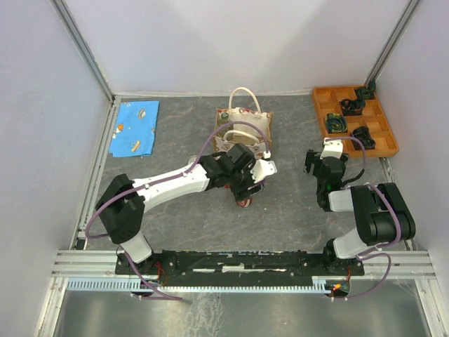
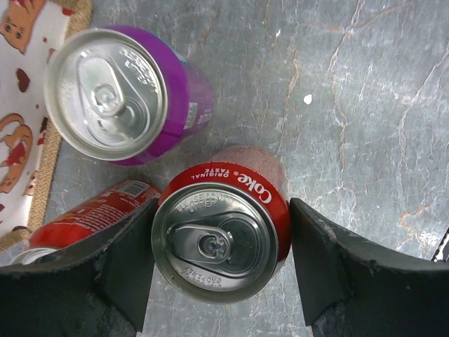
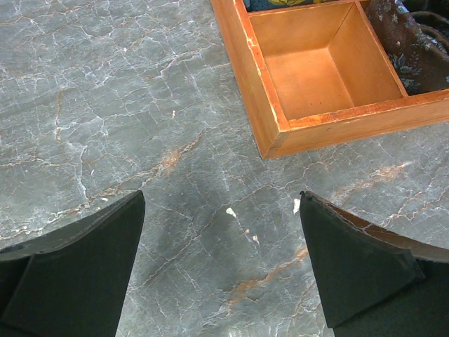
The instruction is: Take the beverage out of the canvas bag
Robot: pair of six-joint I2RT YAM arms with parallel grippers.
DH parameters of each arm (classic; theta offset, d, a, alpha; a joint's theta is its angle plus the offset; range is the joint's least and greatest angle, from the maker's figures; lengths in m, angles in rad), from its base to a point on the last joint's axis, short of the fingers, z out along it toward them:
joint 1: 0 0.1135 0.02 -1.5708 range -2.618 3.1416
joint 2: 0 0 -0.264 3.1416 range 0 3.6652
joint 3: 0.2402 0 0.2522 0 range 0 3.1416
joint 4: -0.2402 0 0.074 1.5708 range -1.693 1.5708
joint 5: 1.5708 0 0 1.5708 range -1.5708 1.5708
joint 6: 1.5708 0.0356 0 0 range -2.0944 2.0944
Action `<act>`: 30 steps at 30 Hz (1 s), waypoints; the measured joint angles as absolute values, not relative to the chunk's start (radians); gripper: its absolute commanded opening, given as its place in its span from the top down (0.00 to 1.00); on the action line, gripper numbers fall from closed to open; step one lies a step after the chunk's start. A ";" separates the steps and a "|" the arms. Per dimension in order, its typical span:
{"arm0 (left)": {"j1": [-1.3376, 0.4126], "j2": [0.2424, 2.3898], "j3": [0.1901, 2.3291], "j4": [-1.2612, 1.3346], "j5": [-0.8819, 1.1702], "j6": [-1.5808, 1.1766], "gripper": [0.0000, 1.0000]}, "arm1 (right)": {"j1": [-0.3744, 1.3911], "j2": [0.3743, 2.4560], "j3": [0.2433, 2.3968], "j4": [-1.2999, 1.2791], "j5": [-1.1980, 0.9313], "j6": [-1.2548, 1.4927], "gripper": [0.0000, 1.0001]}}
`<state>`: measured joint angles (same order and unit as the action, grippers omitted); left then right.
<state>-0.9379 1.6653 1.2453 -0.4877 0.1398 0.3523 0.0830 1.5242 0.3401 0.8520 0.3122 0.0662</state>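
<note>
A red Coke can (image 2: 224, 239) stands upright on the grey table, and my left gripper (image 2: 222, 207) is shut on it, one finger pressed to each side. Just beyond it stands a purple can (image 2: 130, 91). A second red can (image 2: 88, 210) shows at the left, partly hidden by my left finger. The canvas bag's patterned side (image 2: 17, 105) fills the left edge. In the top view the canvas bag (image 1: 242, 121) sits behind my left gripper (image 1: 245, 191). My right gripper (image 3: 222, 196) is open over bare table.
An orange compartment tray (image 1: 321, 116) with dark items stands at the back right; its corner (image 3: 245, 63) lies just ahead of my right gripper (image 1: 319, 168). A blue cloth (image 1: 135, 126) lies at the back left. White walls enclose the table.
</note>
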 measured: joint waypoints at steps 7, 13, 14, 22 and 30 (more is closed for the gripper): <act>-0.938 1.662 1.179 -0.431 0.142 0.340 0.90 | 0.083 1.524 0.340 0.852 0.312 0.066 0.01; -0.938 1.657 1.155 -0.381 0.141 0.333 0.58 | 0.083 1.524 0.340 0.852 0.312 0.066 0.01; -0.938 1.655 1.152 -0.378 0.141 0.332 0.53 | 0.083 1.524 0.340 0.852 0.312 0.066 0.01; -0.938 1.641 1.139 -0.384 0.133 0.332 0.20 | 0.083 1.524 0.340 0.852 0.312 0.066 0.01; -0.938 1.635 1.137 -0.435 0.129 0.326 0.01 | 0.083 1.524 0.340 0.852 0.312 0.066 0.01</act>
<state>-0.9382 1.6348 1.1370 -0.4351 0.1287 0.3256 0.0830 1.5242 0.3401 0.8520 0.3122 0.0662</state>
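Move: The Coke can is already between my left fingers, held upright. It is going to the table spot straight below, about 11 cm under my hand. A red can stands some 8 cm ahead and 5 cm left of my hand, and a purple can about 8 cm ahead and 4 cm right. The canvas bag's middle is roughly 20 cm straight ahead. From my right hand, that spot lies some 15 cm back and 29 cm left. With the Coke can still gripped near its top, my left hand sinks nearly 2 cm straight down to set it on the table, then stays there briefly. My fingers then open wide and let go of the can on both sides, while the hand eases about 2 cm left and back, still around the can. ##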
